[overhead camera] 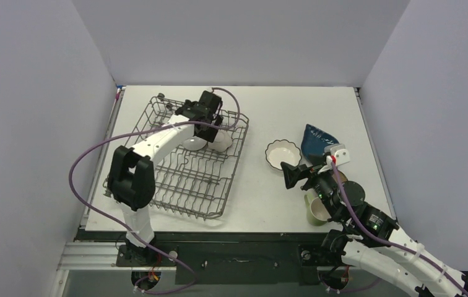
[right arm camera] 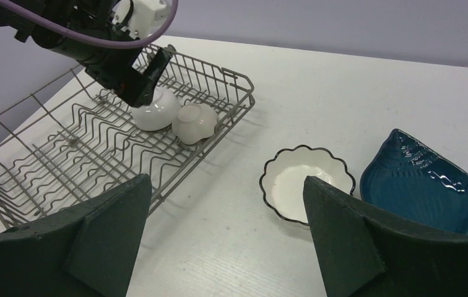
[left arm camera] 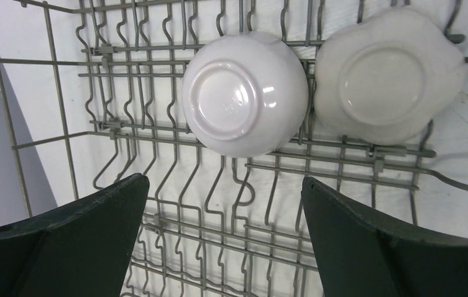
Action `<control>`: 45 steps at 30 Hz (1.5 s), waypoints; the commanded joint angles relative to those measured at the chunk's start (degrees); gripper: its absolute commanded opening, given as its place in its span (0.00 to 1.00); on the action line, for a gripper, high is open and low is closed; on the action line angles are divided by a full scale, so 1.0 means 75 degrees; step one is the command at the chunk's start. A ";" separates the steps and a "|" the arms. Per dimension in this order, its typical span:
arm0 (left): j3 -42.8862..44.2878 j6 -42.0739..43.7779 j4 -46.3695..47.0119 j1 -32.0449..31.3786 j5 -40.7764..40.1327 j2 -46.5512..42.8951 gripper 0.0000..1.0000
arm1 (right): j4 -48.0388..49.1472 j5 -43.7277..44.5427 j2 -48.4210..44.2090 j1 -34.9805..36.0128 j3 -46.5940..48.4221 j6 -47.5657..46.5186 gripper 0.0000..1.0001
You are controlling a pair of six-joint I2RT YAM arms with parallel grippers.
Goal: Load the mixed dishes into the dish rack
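Note:
The grey wire dish rack (overhead camera: pixel 157 185) lies on the left of the table. In its far right corner, a plain white bowl (left arm camera: pixel 244 93) and a small lobed pale dish (left arm camera: pixel 389 74) rest upside down, side by side. My left gripper (left arm camera: pixel 225 185) hovers open just above them, holding nothing. On the table right of the rack stand a white scalloped bowl (overhead camera: pixel 282 153) and a dark blue dish (overhead camera: pixel 317 140). A light green mug (overhead camera: pixel 316 210) sits partly under my right arm. My right gripper (right arm camera: pixel 226 182) is open and empty, near the scalloped bowl (right arm camera: pixel 299 185).
Pale walls close in the table on the left, back and right. The left arm's purple cable (overhead camera: pixel 95 151) loops over the rack's left side. Bare white tabletop (overhead camera: pixel 256 198) lies between the rack and the right arm.

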 commanded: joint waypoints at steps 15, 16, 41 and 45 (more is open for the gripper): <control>-0.4183 -0.3538 0.1886 0.0033 0.4360 -0.6568 1.00 | -0.0260 0.0999 0.0692 -0.0128 0.0069 0.1013 0.87; -0.4392 -0.3600 0.1834 0.0029 0.4603 -0.6724 0.98 | -0.0341 0.1161 0.0732 -0.0155 0.0066 0.1092 0.87; -0.5428 -0.4381 0.2063 -0.0175 0.5806 -0.7913 0.96 | -0.6459 -0.0259 0.2788 -0.4566 0.2398 0.4292 0.87; -0.5452 -0.4379 0.2192 -0.0169 0.5885 -0.7820 0.96 | -0.7095 -0.0312 0.2583 -0.4558 0.2135 0.4818 0.85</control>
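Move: The brown bowl lies some 7 cm ahead of the right hand, 22 cm to its right and 26 cm below. The green cup is about 5 cm back and 19 cm right, the blue dish 24 cm ahead and 21 cm right, the scalloped bowl 20 cm ahead and 5 cm right. From the left hand, the brown bowl is 55 cm right and 15 cm back, the upturned white bowl 3 cm ahead, 1 cm left and 7 cm below. With nothing touched, the right hand swings rightwards about 13 cm and sinks towards the brown bowl and green cup, easing forward then back while turning clockwise and tipping down. The left, already clear of the white bowl, rises and pulls back some 20 cm over the rack, then levels off, drifting right and rolling until its fingers point to the right. Both stay open. ##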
